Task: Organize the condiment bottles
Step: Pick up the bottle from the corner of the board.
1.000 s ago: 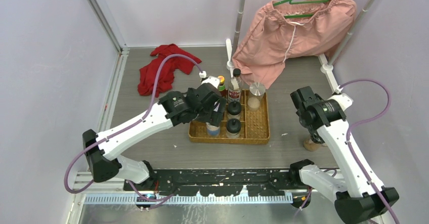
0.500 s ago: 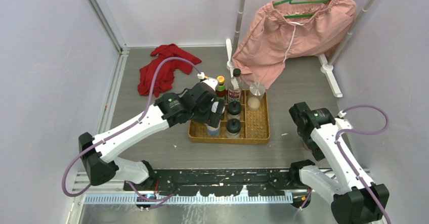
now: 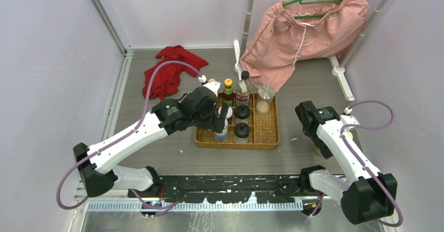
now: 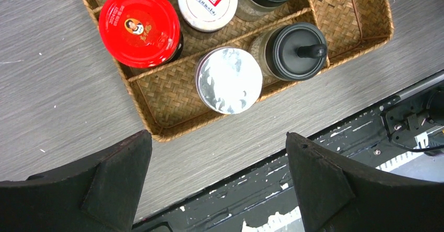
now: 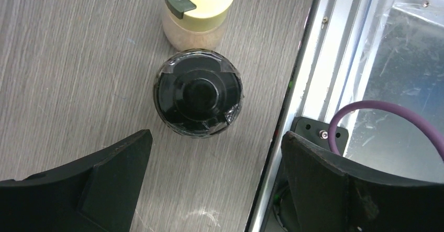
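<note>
The condiment bottles mostly stand in a woven tray [image 3: 264,137]. The left wrist view looks down on a red-lidded jar [image 4: 140,26], a white-lidded jar [image 4: 207,4], a silver-lidded jar [image 4: 229,80] and a black-capped bottle [image 4: 295,51]. My left gripper [image 4: 217,137] hangs open above the tray's near left corner [image 3: 222,120] and holds nothing. A yellow-capped sauce [image 3: 228,89] and a tall clear bottle [image 3: 243,89] stand at the tray's back. My right gripper [image 5: 215,135] is open above a black-capped bottle [image 5: 199,93] and a yellow-lidded shaker [image 5: 199,7] on the table, touching neither.
A red cloth [image 3: 170,72] lies at the back left. Pink shorts [image 3: 301,33] hang on a green hanger at the back right. A metal rail [image 5: 298,101] runs right beside the two loose bottles. The black base rail [image 4: 293,190] lies near the tray's front.
My left gripper has barely moved and is still above the tray. My right arm has swung down and toward the near edge, over the loose bottles at the right.
</note>
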Controlling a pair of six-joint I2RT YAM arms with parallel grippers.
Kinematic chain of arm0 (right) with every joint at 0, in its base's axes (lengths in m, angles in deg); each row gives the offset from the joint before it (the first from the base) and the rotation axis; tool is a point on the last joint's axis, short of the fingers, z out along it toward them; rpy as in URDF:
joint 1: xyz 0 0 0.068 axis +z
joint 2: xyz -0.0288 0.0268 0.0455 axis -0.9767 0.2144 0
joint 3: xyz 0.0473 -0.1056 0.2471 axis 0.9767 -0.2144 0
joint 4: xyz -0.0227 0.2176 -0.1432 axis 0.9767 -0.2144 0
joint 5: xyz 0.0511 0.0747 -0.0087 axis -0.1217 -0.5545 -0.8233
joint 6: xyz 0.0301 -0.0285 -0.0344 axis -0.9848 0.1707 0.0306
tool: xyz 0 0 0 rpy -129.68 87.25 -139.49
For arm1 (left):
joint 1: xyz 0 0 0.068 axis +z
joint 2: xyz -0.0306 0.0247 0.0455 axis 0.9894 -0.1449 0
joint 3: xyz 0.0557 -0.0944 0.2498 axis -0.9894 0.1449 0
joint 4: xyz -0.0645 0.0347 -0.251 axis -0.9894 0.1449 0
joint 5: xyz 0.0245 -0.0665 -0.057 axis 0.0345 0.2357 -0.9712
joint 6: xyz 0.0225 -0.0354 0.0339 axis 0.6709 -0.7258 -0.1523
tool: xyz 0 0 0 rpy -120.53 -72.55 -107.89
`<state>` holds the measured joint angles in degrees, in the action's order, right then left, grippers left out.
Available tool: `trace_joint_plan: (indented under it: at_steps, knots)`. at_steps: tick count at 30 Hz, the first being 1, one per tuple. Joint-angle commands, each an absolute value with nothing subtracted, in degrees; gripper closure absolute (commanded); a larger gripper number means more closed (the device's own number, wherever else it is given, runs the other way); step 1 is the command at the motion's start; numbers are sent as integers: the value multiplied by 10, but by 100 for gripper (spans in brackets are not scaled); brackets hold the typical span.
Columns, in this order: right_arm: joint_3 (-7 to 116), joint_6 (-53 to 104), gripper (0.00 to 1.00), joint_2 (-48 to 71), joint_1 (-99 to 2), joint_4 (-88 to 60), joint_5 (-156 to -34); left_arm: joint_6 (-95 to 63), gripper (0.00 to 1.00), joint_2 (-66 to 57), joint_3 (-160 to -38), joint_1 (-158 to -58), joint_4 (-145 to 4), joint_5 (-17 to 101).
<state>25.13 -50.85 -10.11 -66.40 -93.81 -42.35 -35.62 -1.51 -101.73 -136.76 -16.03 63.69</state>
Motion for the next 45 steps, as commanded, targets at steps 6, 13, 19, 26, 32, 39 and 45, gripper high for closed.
trace_joint_plan:
  at_steps: [6,13,19,26,32,39,45]
  knots:
    - [223,-526,0,-63,-666,-868,-362,-374,0,17,-1018,-1366,-133,674]
    - [238,-539,0,-33,-669,-857,-333,-382,0,5,-1028,-1366,-118,687]
    - [241,-534,0,-12,-688,-837,-333,-386,0,-11,-1037,-1366,-114,693]
    - [248,-503,1,10,-721,-803,-342,-387,0,-18,-1038,-1366,-116,695]
    - [252,-495,5,23,-742,-796,-347,-384,0,-17,-1025,-1366,-125,695]
    - [248,-487,41,23,-752,-787,-354,-378,0,-16,-1024,-1366,-129,696]
    - [242,-473,73,17,-751,-772,-360,-378,0,-14,-1018,-1366,-133,695]
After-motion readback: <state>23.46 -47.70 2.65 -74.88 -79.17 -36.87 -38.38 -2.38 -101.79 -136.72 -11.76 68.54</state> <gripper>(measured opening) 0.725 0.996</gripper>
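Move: The black-lidded bottle stands about 3 cm ahead of the right hand, 3 cm to its right and some 6 cm below. Its neighbour, the yellow-lidded bottle, is about 7 cm farther right and 1 cm farther out than it; the tray's middle lies roughly 33 cm to the right hand's left, 15 cm ahead and 10 cm down. From the left hand the black-lidded bottle is about 42 cm to the right, 3 cm back and 16 cm below. Bring the open right gripper forward, to the right and down, about 3 cm each way, until its fingers straddle the top of the black-lidded bottle; turn the hand some 5 degrees clockwise on the way. Then close the fingers until they pinch the bottle by the sides of its black lid, and hold there. Meanwhile ease the open left hand about 2 cm left over the tray, then slightly down. ##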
